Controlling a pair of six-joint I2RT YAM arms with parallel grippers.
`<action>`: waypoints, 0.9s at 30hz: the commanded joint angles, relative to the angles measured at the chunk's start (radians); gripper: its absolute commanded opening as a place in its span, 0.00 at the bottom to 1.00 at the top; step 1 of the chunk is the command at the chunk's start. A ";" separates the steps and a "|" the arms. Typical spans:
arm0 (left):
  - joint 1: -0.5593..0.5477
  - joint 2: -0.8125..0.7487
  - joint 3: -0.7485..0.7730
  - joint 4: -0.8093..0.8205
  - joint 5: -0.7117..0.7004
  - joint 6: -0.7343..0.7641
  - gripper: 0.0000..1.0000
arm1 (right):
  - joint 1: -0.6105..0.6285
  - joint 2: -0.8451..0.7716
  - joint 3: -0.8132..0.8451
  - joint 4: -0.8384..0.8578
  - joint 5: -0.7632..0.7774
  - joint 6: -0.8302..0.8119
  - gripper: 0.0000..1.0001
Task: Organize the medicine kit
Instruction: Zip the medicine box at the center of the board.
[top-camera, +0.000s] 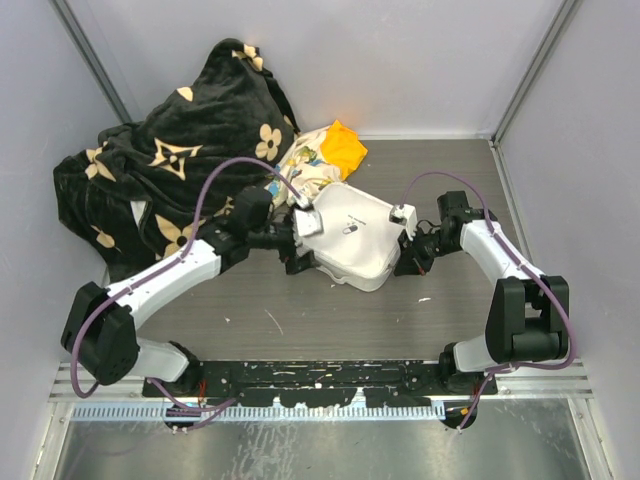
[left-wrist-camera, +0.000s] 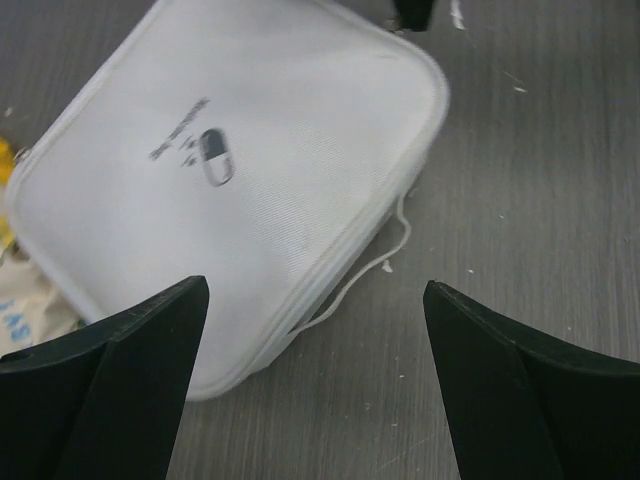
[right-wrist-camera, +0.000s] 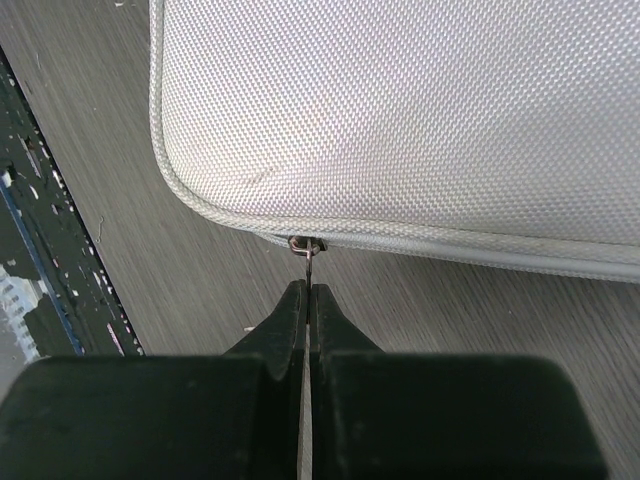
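Observation:
The medicine kit (top-camera: 355, 240), a white rounded-square zip case with a small dark pill logo (left-wrist-camera: 215, 158), lies lid-closed in the middle of the table. My left gripper (top-camera: 300, 248) is at its left edge, open wide; in the left wrist view its dark fingers (left-wrist-camera: 150, 350) straddle the case's near corner (left-wrist-camera: 230, 350) and bare table, holding nothing. A thin white cord (left-wrist-camera: 365, 275) trails from the case's side. My right gripper (right-wrist-camera: 308, 288) is at the case's right edge, shut on the small metal zipper pull (right-wrist-camera: 308, 258) at the seam of the kit (right-wrist-camera: 400, 110).
A black blanket with cream flower marks (top-camera: 170, 160) is heaped at the back left. A floral-and-orange cloth bundle (top-camera: 325, 155) lies just behind the case. Grey walls close in the table on three sides. The arms' base rail (top-camera: 320, 380) runs along the front edge.

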 joint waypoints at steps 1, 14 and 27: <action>-0.121 0.036 0.064 -0.206 0.000 0.430 0.91 | -0.005 -0.012 0.056 -0.030 -0.063 -0.029 0.01; -0.267 0.312 0.269 -0.271 -0.266 0.610 0.76 | -0.006 -0.022 0.028 -0.035 -0.070 -0.025 0.01; -0.265 0.362 0.348 -0.274 -0.317 0.540 0.49 | -0.006 -0.006 0.016 -0.030 -0.062 -0.043 0.01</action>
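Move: The medicine box's near edge, where the left fingers are headed, lies about 8 cm to the left hand's right, nearly level fore-and-aft, and roughly 9 cm below. The pill print on the lid is some 9 cm ahead, 8 cm right and 8 cm below that hand; the zipper pull is 2 cm ahead, 17 cm right and 9 cm below. From the right hand, the pull is at its fingertips, about 1 cm left, and that near-edge spot lies 10 cm left and 3 cm back at about its height. The medicine box's near edge comes between the left fingers: the open hand sinks about 8 cm and goes 6 to 7 cm right, first swinging back some 4 cm, then forward again and rising about 1 cm. It rolls fingers-down and turns clockwise, closing to about half open with one finger over the lid and the other outside. The right hand stays, still pinching the zipper pull. ##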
